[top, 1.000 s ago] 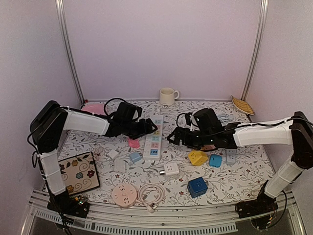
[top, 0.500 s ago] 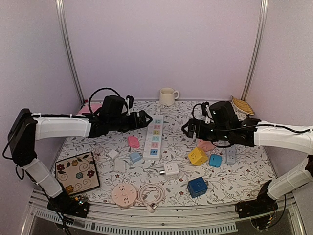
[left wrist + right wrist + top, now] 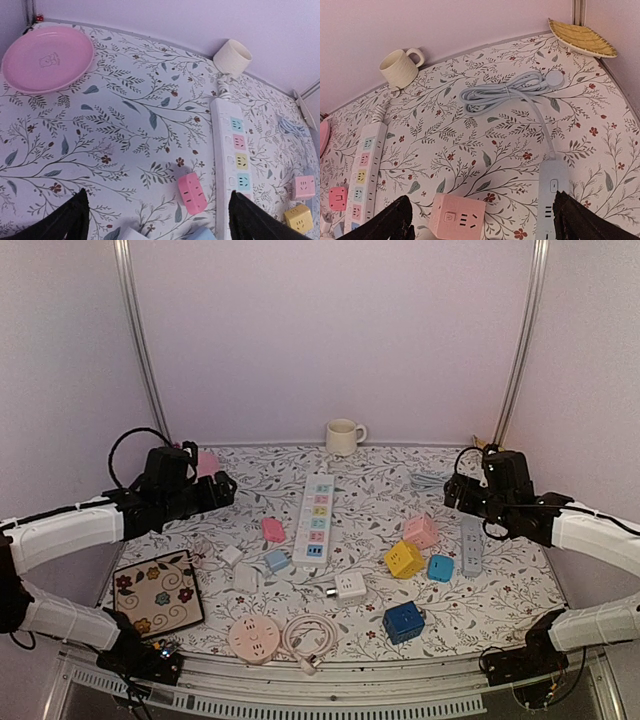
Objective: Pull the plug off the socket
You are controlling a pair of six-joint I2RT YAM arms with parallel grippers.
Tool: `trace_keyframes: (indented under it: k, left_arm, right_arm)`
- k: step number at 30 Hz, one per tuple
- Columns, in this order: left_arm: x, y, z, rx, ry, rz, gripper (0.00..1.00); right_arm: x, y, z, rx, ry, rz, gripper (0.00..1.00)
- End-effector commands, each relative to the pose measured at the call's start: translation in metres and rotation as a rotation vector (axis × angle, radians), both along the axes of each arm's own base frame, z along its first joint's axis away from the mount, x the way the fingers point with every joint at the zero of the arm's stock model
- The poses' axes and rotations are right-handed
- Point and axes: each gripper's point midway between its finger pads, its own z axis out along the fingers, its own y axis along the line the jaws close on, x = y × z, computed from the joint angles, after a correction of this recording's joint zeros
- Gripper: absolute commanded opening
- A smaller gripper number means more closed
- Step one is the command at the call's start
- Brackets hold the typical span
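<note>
A long white power strip (image 3: 316, 518) with coloured outlets (image 3: 239, 160) lies in the middle of the table. The outlets that show are bare. A flat pink plug (image 3: 272, 530) lies just left of the strip (image 3: 192, 193), apart from it. A pink cube socket (image 3: 420, 531) sits to the right (image 3: 456, 215). My left gripper (image 3: 225, 488) hovers at the far left, open and holding nothing (image 3: 157, 220). My right gripper (image 3: 452, 492) hovers at the far right, open and holding nothing (image 3: 482, 222).
A pink plate (image 3: 47, 57) and a cream mug (image 3: 343, 436) stand at the back, a wicker dish (image 3: 580, 37) in the right corner. A grey strip (image 3: 552, 195) trails a coiled cable (image 3: 505, 92). Yellow (image 3: 404, 560) and blue cubes, a round socket (image 3: 253, 638) and a floral board (image 3: 160, 592) lie nearer.
Both arms have drawn back from the middle, the left one leftward and the right one rightward. The left jaws have opened wider. The pink cube is uncovered.
</note>
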Motion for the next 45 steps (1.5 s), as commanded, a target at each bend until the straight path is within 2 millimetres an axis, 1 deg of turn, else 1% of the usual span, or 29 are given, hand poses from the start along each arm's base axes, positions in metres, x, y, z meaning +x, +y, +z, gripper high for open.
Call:
trace_keyframes:
  k: [1,3,4,5,8,10,11,12,13,15,17,20,21,23,25,26,27,28,29,30,33,36,37,38,40,41,42,43,45]
  left_arm:
    - [-0.008,0.043,-0.012,0.069,0.0,0.09,0.97]
    - [-0.008,0.061,-0.012,0.089,-0.02,0.131,0.97]
    - [-0.005,0.074,-0.011,0.106,-0.038,0.158,0.97]
    - [-0.004,0.084,-0.011,0.116,-0.051,0.175,0.97]
    - [-0.001,0.109,-0.014,0.112,-0.084,0.196,0.97]
    - [0.001,0.12,-0.015,0.083,-0.117,0.164,0.97]
    - [0.002,0.121,-0.012,0.075,-0.158,0.135,0.97]
    - [-0.001,0.122,-0.015,0.077,-0.19,0.103,0.97]
    - [0.0,0.125,-0.008,0.093,-0.239,0.096,0.97]
    - [-0.007,0.137,-0.014,0.15,-0.278,0.133,0.97]
    - [-0.009,0.148,-0.009,0.168,-0.298,0.179,0.97]
    - [-0.012,0.165,-0.001,0.254,-0.345,0.238,0.97]
    - [-0.014,0.169,0.001,0.273,-0.354,0.261,0.97]
    - [-0.019,0.181,0.003,0.307,-0.382,0.317,0.97]
    - [-0.028,0.191,0.003,0.344,-0.442,0.374,0.97]
    - [-0.034,0.195,0.004,0.358,-0.482,0.402,0.97]
    - [-0.041,0.199,0.004,0.366,-0.526,0.431,0.97]
    - [-0.051,0.205,-0.003,0.379,-0.544,0.462,0.97]
    - [-0.057,0.208,0.0,0.387,-0.577,0.487,0.97]
    - [-0.061,0.21,0.004,0.398,-0.609,0.502,0.97]
    - [-0.054,0.204,0.01,0.392,-0.646,0.466,0.97]
    - [-0.036,0.192,0.01,0.399,-0.654,0.39,0.97]
    - [-0.028,0.189,0.011,0.406,-0.654,0.372,0.97]
    - [-0.022,0.187,0.012,0.407,-0.661,0.362,0.97]
    - [-0.014,0.185,0.009,0.402,-0.657,0.346,0.97]
    - [-0.011,0.186,0.007,0.405,-0.659,0.355,0.97]
    - [-0.011,0.188,0.003,0.405,-0.66,0.37,0.97]
    - [-0.013,0.19,-0.002,0.407,-0.664,0.378,0.97]
    - [-0.014,0.188,0.0,0.431,-0.706,0.374,0.97]
  right_arm:
    - [0.009,-0.031,0.012,-0.115,-0.123,-0.089,0.99]
    - [0.009,-0.047,0.007,-0.152,-0.156,-0.138,1.0]
    - [0.01,-0.059,0.006,-0.172,-0.173,-0.171,1.0]
    - [0.012,-0.075,0.004,-0.188,-0.186,-0.218,1.0]
    - [0.013,-0.116,-0.003,-0.198,-0.218,-0.318,1.0]
    - [0.011,-0.143,-0.004,-0.207,-0.249,-0.389,1.0]
    - [0.009,-0.155,-0.007,-0.212,-0.26,-0.417,1.0]
    - [0.006,-0.165,-0.008,-0.215,-0.278,-0.446,0.99]
    - [0.003,-0.174,-0.009,-0.217,-0.3,-0.474,0.99]
    - [-0.002,-0.184,-0.006,-0.213,-0.366,-0.523,0.99]
    - [-0.005,-0.184,-0.01,-0.232,-0.413,-0.514,0.98]
    - [-0.003,-0.18,-0.013,-0.241,-0.466,-0.485,0.98]
    - [0.0,-0.178,-0.007,-0.24,-0.511,-0.477,0.99]
    - [0.008,-0.167,-0.004,-0.27,-0.527,-0.401,0.98]
    - [0.012,-0.16,0.0,-0.291,-0.566,-0.358,0.98]
    - [0.011,-0.161,-0.002,-0.303,-0.58,-0.36,0.98]
    - [0.01,-0.16,0.001,-0.304,-0.617,-0.363,0.99]
    - [0.013,-0.153,-0.006,-0.345,-0.583,-0.32,0.99]
    - [0.017,-0.142,-0.006,-0.347,-0.58,-0.247,0.99]
    - [0.017,-0.139,-0.002,-0.348,-0.608,-0.231,0.99]
    - [0.022,-0.135,-0.007,-0.364,-0.586,-0.191,0.99]
    - [0.029,-0.133,-0.009,-0.358,-0.581,-0.159,0.99]
    - [0.03,-0.133,-0.012,-0.349,-0.567,-0.143,0.99]
    - [0.032,-0.132,-0.021,-0.338,-0.547,-0.125,0.99]
    - [0.033,-0.133,-0.015,-0.346,-0.581,-0.125,0.99]
    - [0.036,-0.133,-0.022,-0.334,-0.543,-0.114,0.99]
    - [0.036,-0.133,-0.019,-0.326,-0.564,-0.12,0.99]
    - [0.035,-0.133,-0.021,-0.336,-0.556,-0.119,0.99]
    - [0.036,-0.133,-0.02,-0.329,-0.557,-0.12,0.99]
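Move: The white plug, already off the power strip, lies about 36 cm to the right of the left hand and 16 cm back; the strip's middle is some 26 cm right of that hand and 6 cm ahead, the pink plate 15 cm left and 26 cm ahead. From the right hand the plug is roughly 31 cm left and 15 cm back, with the pale blue cable 1 cm right and 23 cm ahead. All are some 16 cm below. Clear both empty, open grippers out to their own sides, away from the white plug, touching nothing. Swing the left about 19 cm left, easing back and then forward again; take the right some 18 cm right, then bring it back about 4 cm while it edges forward and sinks slightly. Tip both sets of fingers up some 30 degrees to about level. ##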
